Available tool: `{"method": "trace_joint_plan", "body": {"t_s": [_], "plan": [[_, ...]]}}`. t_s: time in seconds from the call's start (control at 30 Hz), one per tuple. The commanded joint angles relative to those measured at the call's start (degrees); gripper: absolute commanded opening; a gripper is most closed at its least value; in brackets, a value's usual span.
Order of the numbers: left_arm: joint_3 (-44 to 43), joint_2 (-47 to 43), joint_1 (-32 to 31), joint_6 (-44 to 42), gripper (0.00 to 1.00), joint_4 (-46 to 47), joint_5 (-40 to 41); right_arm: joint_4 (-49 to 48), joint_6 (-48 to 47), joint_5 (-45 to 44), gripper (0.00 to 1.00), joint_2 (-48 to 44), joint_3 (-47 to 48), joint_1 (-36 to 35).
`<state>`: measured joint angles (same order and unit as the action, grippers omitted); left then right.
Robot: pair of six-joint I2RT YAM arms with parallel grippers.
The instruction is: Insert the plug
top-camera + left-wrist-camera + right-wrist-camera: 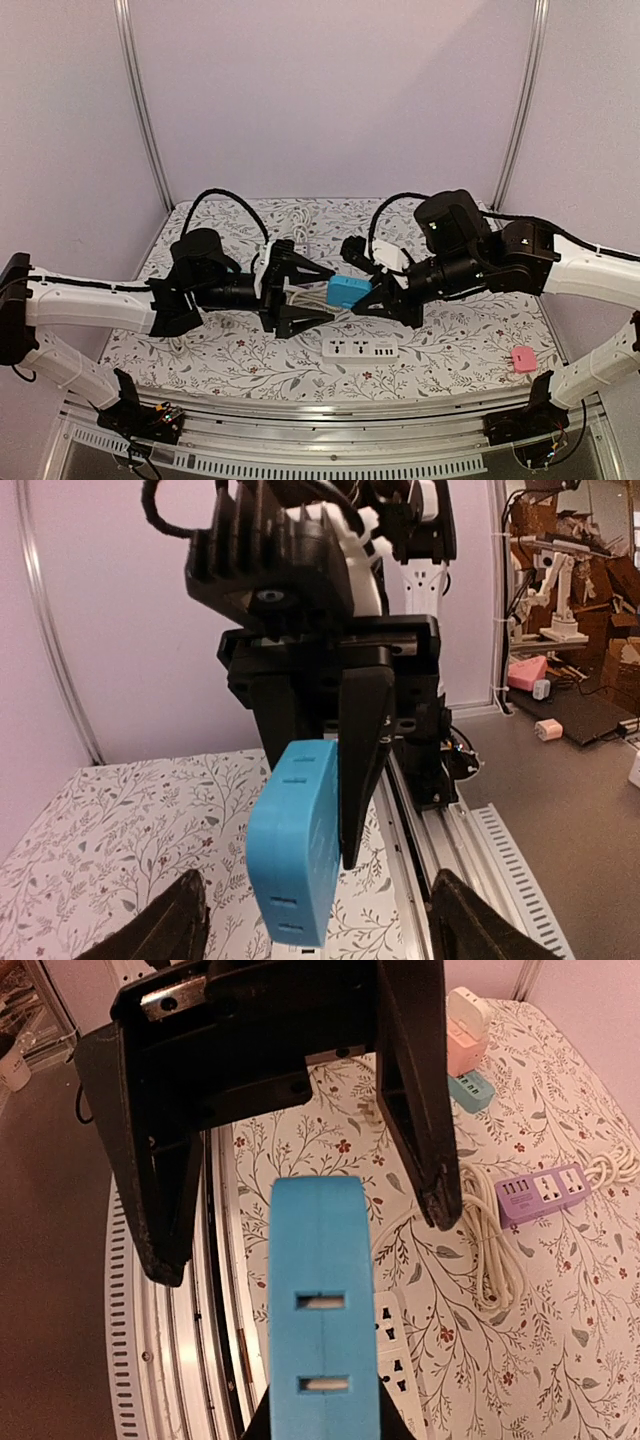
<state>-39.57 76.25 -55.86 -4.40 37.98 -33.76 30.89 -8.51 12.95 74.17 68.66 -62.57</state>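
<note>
The blue plug [349, 292] hangs in the air above the table's middle, and my right gripper [374, 298] is shut on it. In the left wrist view the plug [295, 840] sits between the right arm's black fingers [362, 760]. My left gripper [328, 292] stands open just left of the plug, one finger on either side of its end without touching it. Its own fingertips [170, 925] show wide apart at the bottom of that view. In the right wrist view the plug [322, 1310] fills the foreground, slotted face up. A white power strip [360, 348] lies on the cloth below.
A purple power strip [540, 1192] and a coiled white cord [490, 1250] lie on the flowered cloth. Pink and teal adapters [465, 1050] sit further along it. A small pink object [523, 360] rests at the front right. A metal rail [330, 410] runs along the near edge.
</note>
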Motion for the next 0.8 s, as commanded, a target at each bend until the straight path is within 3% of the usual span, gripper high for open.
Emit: {"method": "trace_joint_plan", "body": {"t_s": [0.0,0.1,0.23,0.63,0.7,0.73,0.77], "plan": [[0.9,5.4,1.0,-4.5,0.74,-7.7,0.3,0.0,-4.7,1.1,0.0,3.3,-4.1,0.0],[1.2,8.9,1.1,-4.2,0.68,-1.5,0.4,-3.2,-5.5,1.9,0.0,5.0,-6.9,0.4],[0.9,12.4,2.1,-5.0,0.6,-1.2,-0.7,-5.1,-7.2,4.2,0.0,7.3,-7.8,1.8],[2.2,15.3,4.4,-4.9,0.06,3.8,-4.9,-9.2,-9.5,10.4,0.0,12.5,-6.9,5.9],[2.3,15.5,4.6,-5.0,0.08,4.2,-5.2,-9.3,-9.3,11.4,0.0,13.4,-6.7,6.4],[2.3,15.6,4.7,-4.6,0.17,4.2,-5.4,-9.1,-9.1,11.7,0.0,13.6,-6.8,6.5],[2.3,15.6,4.9,-4.0,0.31,4.2,-6.1,-9.0,-9.1,11.9,0.0,13.8,-6.8,6.5]]}}
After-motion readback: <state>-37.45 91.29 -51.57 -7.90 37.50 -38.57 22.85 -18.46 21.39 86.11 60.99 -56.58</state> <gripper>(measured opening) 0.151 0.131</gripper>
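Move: The left hand, open, has the blue plug about 3 cm to its right, level in reach and about 1 cm lower. The right hand holds that plug above the white power strip, which lies some 23 cm below, 4 cm ahead and 2 cm to the right of it. From the right hand, the cord bundle is about 18 cm ahead, 8 cm left, and the purple strip roughly 30 cm ahead, 12 cm left, both at table height. Both hands sink together towards the white power strip, quickly at first and then easing, by about 11 cm on the right and 12 cm on the left, drifting slightly forward, while the right keeps its shut grip on the blue plug. On the way down the left hand's fingers, wide open at first, close around the plug's left end to pinch it too, the left fingertips dipping some 15 degrees and the right ones a little less. ##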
